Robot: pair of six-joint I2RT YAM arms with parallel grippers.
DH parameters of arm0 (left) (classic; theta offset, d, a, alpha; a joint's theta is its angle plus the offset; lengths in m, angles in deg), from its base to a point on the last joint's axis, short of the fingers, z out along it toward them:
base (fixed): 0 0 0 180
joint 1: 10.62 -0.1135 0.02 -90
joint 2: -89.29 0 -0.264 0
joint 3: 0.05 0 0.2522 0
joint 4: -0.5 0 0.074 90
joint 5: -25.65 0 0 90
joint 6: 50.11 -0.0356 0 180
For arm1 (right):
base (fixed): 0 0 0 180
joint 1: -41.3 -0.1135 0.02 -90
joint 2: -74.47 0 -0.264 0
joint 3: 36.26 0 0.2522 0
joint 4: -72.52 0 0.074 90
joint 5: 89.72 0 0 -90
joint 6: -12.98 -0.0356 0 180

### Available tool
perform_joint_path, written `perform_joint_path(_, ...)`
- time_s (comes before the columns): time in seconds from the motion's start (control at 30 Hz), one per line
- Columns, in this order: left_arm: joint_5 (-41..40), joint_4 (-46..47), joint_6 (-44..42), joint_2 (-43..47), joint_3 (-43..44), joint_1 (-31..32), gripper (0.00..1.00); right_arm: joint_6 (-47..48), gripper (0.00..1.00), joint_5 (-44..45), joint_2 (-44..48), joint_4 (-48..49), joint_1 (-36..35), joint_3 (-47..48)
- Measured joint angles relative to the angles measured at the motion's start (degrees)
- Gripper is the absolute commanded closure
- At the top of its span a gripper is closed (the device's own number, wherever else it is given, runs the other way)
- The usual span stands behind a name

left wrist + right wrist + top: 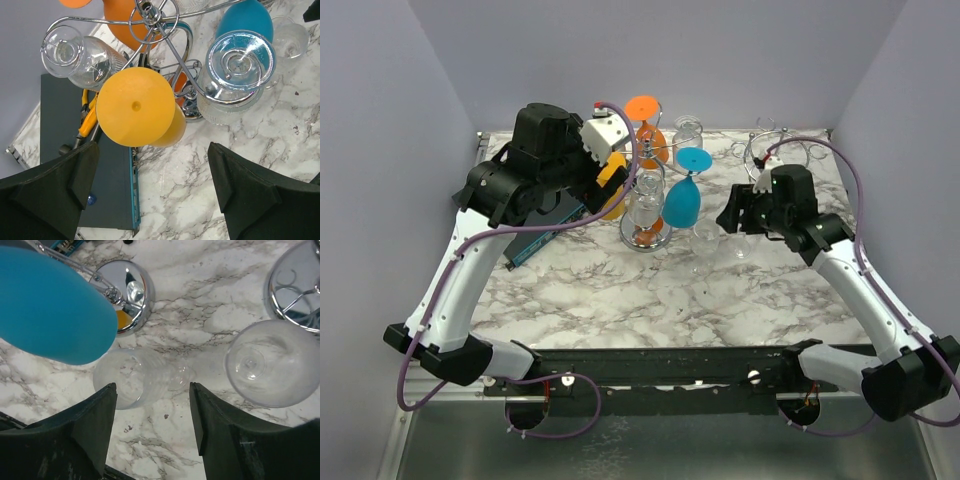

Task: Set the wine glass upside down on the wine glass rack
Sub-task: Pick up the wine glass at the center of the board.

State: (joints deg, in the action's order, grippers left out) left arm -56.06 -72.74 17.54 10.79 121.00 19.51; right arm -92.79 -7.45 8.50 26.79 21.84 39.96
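Observation:
The chrome wine glass rack [647, 160] stands mid-table with blue [682, 200], orange [642, 110] and yellow [612, 182] glasses hanging upside down on it. A clear wine glass [135, 377] rests on the marble just right of the rack base [127, 290], also seen from above as the clear wine glass [705, 240]. My right gripper [151, 390] hovers over it, open, with the glass just beyond its fingertips and not gripped. My left gripper [154, 150] is open wide beside the hanging yellow glass [135, 105] and holds nothing.
A second clear glass [272, 362] stands right of the first. Another chrome rack [770, 150] is at the back right. A dark box with a blue edge [65, 150] and orange-handled tools [90, 117] lie left of the rack. Clear glasses [85, 55] hang there too.

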Motion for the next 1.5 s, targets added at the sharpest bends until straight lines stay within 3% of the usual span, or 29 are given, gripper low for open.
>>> perform_joint_path(0.53,1.88,-1.2,0.59,0.5,0.0,0.0,0.01,-2.67,0.44,1.07,-4.74,1.03,-3.96,-2.95)
perform_joint_path(0.73,3.21,-1.64,0.92,1.2,-0.13,0.0,0.01,-2.19,0.57,1.49,-7.39,2.01,-4.61,-2.95)
perform_joint_path(0.9,4.26,-2.03,0.94,1.88,-0.28,0.0,0.01,-1.38,0.85,1.46,-7.54,2.34,-4.85,-2.97)
perform_joint_path(1.07,5.16,-2.25,1.11,1.9,-0.28,0.0,0.01,-0.09,1.0,2.91,-6.1,0.61,-4.76,-4.46)
perform_joint_path(1.33,7.98,-2.51,2.05,1.95,-0.28,0.0,0.01,0.81,1.0,3.85,0.98,-7.41,-4.94,-5.16)
perform_joint_path(1.5,11.17,-2.54,4.04,2.51,-0.72,0.0,0.01,1.84,1.0,4.04,5.11,-13.73,-4.94,-0.2)
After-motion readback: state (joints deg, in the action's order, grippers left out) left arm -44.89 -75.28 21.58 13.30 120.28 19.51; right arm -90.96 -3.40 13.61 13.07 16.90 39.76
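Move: The clear wine glass to pick up stands upright about 5 cm to the right gripper's left and 1 cm nearer, its middle some 13 cm below; its rim is only about 5 cm under the fingertips. A second clear glass stands about 4 cm ahead and 5 cm to the right. The hanging blue glass is roughly 5 cm ahead, 9 cm left, at hand height; the rack's base about 7 cm ahead, 17 cm left. From the left gripper the clear glass is some 19 cm right, about level ahead, 30 cm below. Lower the right gripper about 6 cm onto the clear glass's rim, easing 2 to 3 cm left, and close the fingers almost shut, pinching the right side of the rim wall between the fingertips. Then draw back some 5 cm and a little right, lifting about 5 cm from the low point with the glass. Bring the open, empty left gripper back about 4 cm and slightly right. ##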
